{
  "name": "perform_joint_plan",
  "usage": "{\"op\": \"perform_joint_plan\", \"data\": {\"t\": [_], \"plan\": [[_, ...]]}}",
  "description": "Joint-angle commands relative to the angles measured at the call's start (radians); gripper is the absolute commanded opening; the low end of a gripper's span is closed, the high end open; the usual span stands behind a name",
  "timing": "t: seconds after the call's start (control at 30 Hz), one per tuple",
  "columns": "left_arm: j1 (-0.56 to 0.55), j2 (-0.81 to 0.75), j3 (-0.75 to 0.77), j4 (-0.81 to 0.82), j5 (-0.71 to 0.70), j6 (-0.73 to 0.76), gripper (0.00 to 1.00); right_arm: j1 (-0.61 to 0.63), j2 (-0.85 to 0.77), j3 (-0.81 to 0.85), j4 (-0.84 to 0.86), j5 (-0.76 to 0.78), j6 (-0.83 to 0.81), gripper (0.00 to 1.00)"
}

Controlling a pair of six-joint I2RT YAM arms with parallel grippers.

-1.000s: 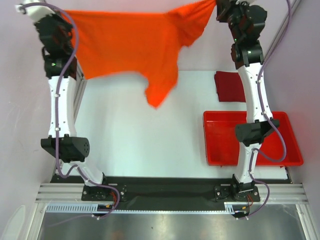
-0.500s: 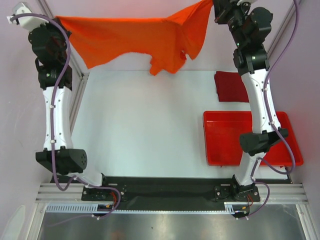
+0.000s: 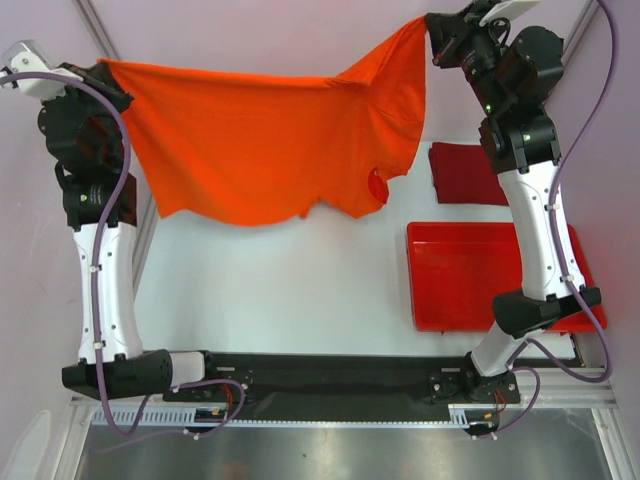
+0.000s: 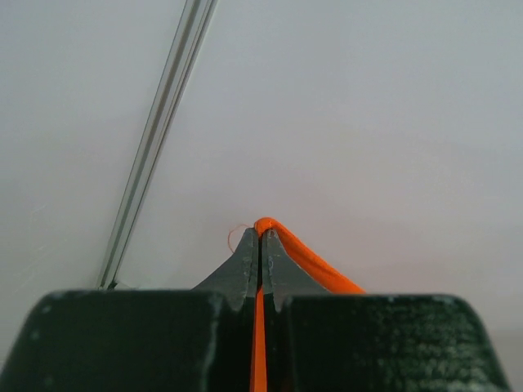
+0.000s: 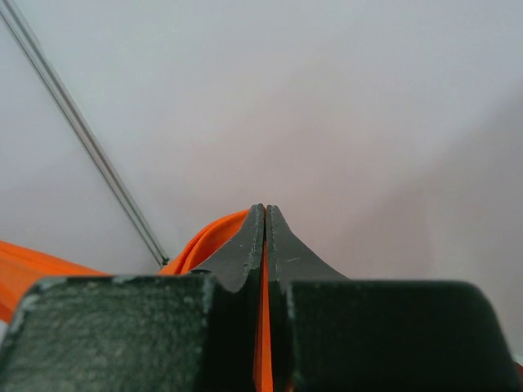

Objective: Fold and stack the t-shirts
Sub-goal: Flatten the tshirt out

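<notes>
The bright orange t-shirt [image 3: 255,140] hangs spread in the air between both arms, above the far half of the table. My left gripper [image 3: 103,68] is shut on its upper left corner, and orange cloth [image 4: 260,343] shows pinched between the jaws. My right gripper [image 3: 430,22] is shut on the upper right corner, with orange cloth [image 5: 263,335] squeezed in its jaws too. The dark red t-shirt [image 3: 462,172] lies folded as a square at the far right of the table, partly behind the right arm.
A rigid bright red tray [image 3: 450,280] sits on the right side of the white table [image 3: 280,290], near the right arm's base. Metal frame posts [image 3: 95,30] stand at the far corners. Pale walls close in on the left, right and far sides.
Both grippers have drawn back toward the near side and further apart, and the orange shirt now hangs lower and spread wider, its hem over the table.
</notes>
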Motion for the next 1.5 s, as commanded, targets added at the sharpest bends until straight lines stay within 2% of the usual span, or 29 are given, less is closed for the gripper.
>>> {"op": "perform_joint_plan", "data": {"t": [0.0,0.1,0.27,0.5,0.73,0.97,1.07,1.13,1.17,1.2,1.23,1.3,1.33,1.37,1.43,1.47], "plan": [[0.015,0.007,0.029,0.057,-0.019,-0.013,0.00,0.003,-0.026,0.046,0.051,0.026,-0.016,0.00],[0.015,0.078,0.104,0.077,0.012,-0.030,0.00,0.005,0.012,0.079,0.088,0.038,-0.024,0.00],[0.015,0.228,0.313,0.100,0.040,-0.045,0.00,-0.015,0.144,0.262,0.120,0.047,-0.033,0.00],[0.024,0.489,0.573,0.166,0.067,-0.084,0.00,-0.075,0.321,0.365,0.273,0.069,0.063,0.00],[0.049,0.599,0.760,0.221,0.093,-0.171,0.00,-0.113,0.353,0.410,0.340,0.090,0.106,0.00],[0.049,0.593,0.773,0.195,0.104,-0.171,0.00,-0.135,0.310,0.392,0.298,0.079,0.109,0.00],[0.052,0.543,0.701,0.164,0.135,-0.151,0.00,-0.136,0.267,0.350,0.228,0.058,0.108,0.00],[0.052,0.467,0.629,0.155,0.142,-0.131,0.00,-0.135,0.214,0.263,0.187,0.026,0.116,0.00],[0.052,0.437,0.528,0.152,0.148,-0.124,0.00,-0.126,0.191,0.222,0.174,0.018,0.113,0.00],[0.052,0.399,0.468,0.152,0.150,-0.114,0.00,-0.116,0.157,0.109,0.166,0.015,0.090,0.00],[0.052,0.321,0.328,0.156,0.158,-0.098,0.00,-0.106,0.090,0.047,0.154,0.017,0.074,0.00],[0.050,0.229,0.175,0.170,0.184,-0.073,0.00,-0.067,0.014,-0.133,0.133,0.027,0.041,0.00],[0.052,0.137,0.026,0.172,0.190,-0.053,0.00,-0.058,-0.054,-0.185,0.096,0.030,0.028,0.00],[0.050,0.097,-0.044,0.167,0.207,-0.039,0.00,-0.043,-0.088,-0.246,0.075,0.032,0.021,0.00],[0.052,0.020,-0.162,0.124,0.211,-0.015,0.00,0.011,-0.168,-0.436,0.018,0.059,0.013,0.00],[0.050,-0.050,-0.281,0.083,0.222,-0.001,0.00,0.032,-0.246,-0.501,0.004,0.064,0.007,0.00]]}}
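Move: The clear middle of the table, where the orange t-shirt is to go, lies about 28 cm right of the left gripper, 3 cm back and some 55 cm below. From the right gripper, that spot is 23 cm left, 8 cm back and about 60 cm down. The shirt's body hangs from both grippers, its middle about 25 cm inward of each. From the right gripper, the red tray is 22 cm right and 17 cm back; the folded dark-red shirt is 19 cm right, 13 cm ahead. Keep both corners of the orange t-shirt pinched and flick it: swing the left gripper about 14 cm forward and the right 11 cm, rising as they go and tipping the fingers up. Then draw both back 8 cm or so over the table while dropping them more than 10 cm towards it, fingers tipping down again some 20 degrees. ##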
